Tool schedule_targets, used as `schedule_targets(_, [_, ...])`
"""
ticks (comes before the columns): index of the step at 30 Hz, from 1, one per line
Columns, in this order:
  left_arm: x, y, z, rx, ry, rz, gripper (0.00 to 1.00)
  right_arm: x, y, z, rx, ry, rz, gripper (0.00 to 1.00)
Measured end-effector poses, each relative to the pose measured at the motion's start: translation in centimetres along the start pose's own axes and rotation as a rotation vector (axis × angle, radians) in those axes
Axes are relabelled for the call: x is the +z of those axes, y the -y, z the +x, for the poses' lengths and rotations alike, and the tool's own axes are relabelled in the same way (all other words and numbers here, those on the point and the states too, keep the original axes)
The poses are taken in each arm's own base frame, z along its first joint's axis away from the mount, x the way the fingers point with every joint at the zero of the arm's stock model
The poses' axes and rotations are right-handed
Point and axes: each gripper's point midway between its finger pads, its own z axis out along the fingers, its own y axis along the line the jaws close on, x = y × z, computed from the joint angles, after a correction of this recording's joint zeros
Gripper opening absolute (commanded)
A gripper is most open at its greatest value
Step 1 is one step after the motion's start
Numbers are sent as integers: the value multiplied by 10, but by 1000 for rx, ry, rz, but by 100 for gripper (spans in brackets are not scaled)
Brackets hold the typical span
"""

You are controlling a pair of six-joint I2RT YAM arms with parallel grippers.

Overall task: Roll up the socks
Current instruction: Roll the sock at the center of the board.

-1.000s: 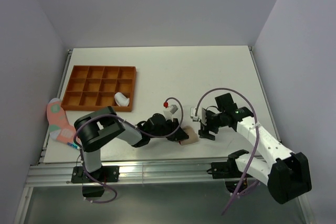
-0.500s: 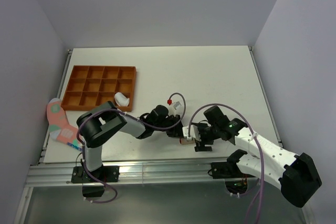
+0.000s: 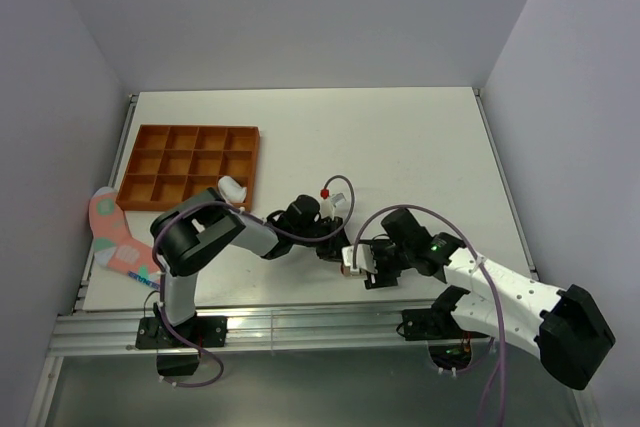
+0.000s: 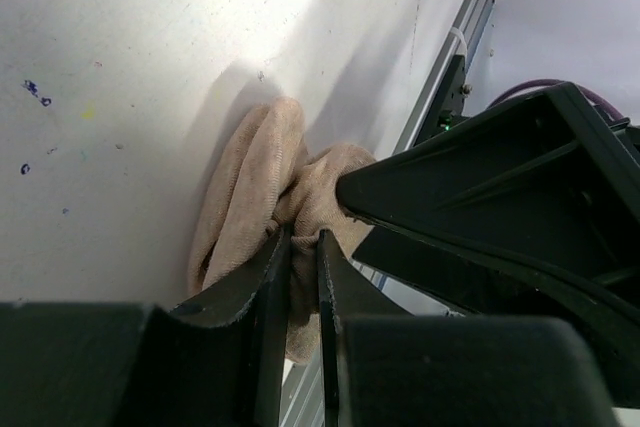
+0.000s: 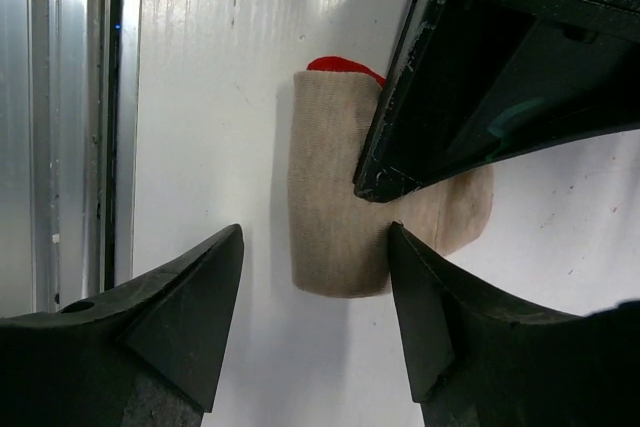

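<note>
The plain beige sock (image 5: pixel 335 217) lies folded on the white table near its front edge; in the top view (image 3: pixel 350 259) it is mostly covered by the two grippers. My left gripper (image 4: pixel 303 237) is shut on a fold of this sock (image 4: pixel 245 187), low over the table (image 3: pixel 333 244). My right gripper (image 5: pixel 316 225) is open, its fingers either side of the sock's near end (image 3: pixel 358 267). The white sock (image 3: pixel 232 188) sits in the tray. The red spotted sock (image 3: pixel 113 234) lies flat at the table's left edge.
An orange compartment tray (image 3: pixel 190 132) stands at the back left. The aluminium rail (image 3: pixel 300 322) runs along the table's front edge, just beside the beige sock. A small red bit (image 5: pixel 345 67) shows at the sock's far edge.
My right gripper has moved left and toward the front edge, up to the beige sock. My left gripper has stayed in place on the sock, which is now bunched.
</note>
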Motion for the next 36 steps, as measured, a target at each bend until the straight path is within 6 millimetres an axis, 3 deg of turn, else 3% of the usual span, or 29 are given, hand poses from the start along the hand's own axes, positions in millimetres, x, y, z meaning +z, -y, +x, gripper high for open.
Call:
schedule_targets(10, [-4, -1, 5, -33, -44, 30, 1, 12, 3, 2, 21, -13, -11, 50])
schedule_targets(20, [-14, -3, 8, -69, -11, 4, 15, 22, 5, -2, 86, -18, -66, 18])
schedule_targets(32, [-52, -15, 5, -37, 236, -60, 19, 33, 9, -21, 146, 29, -211, 16])
schedule_targets(36, [-69, -34, 5, -43, 323, -136, 19, 32, 9, -17, 185, 9, -262, 16])
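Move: From the right hand, open just above the tan sock's roll, the sock's middle is about 3 cm left, 1 cm ahead and 2 cm lower. The left hand already pinches the sock, whose middle lies about 1 cm back, 1 cm right and 1 cm below it. Counted from the left hand again, the white rolled sock in the tray is roughly 26 cm left and 16 cm ahead, and the tray's middle some 35 cm left and 21 cm ahead. The right hand sinks about 1.5 cm onto the tan sock while easing left, closes its fingers on the right end of the roll, then keeps its grip and draws the roll on to the left, about 4 cm of leftward travel in all, while its forward side tips down nearly 20 degrees. The left hand first keeps its pinch with barely any motion, then with fingers still nearly shut pulls away left by about 8 cm, faster and faster, turning some 20 degrees counter-clockwise and coming free of the sock. ##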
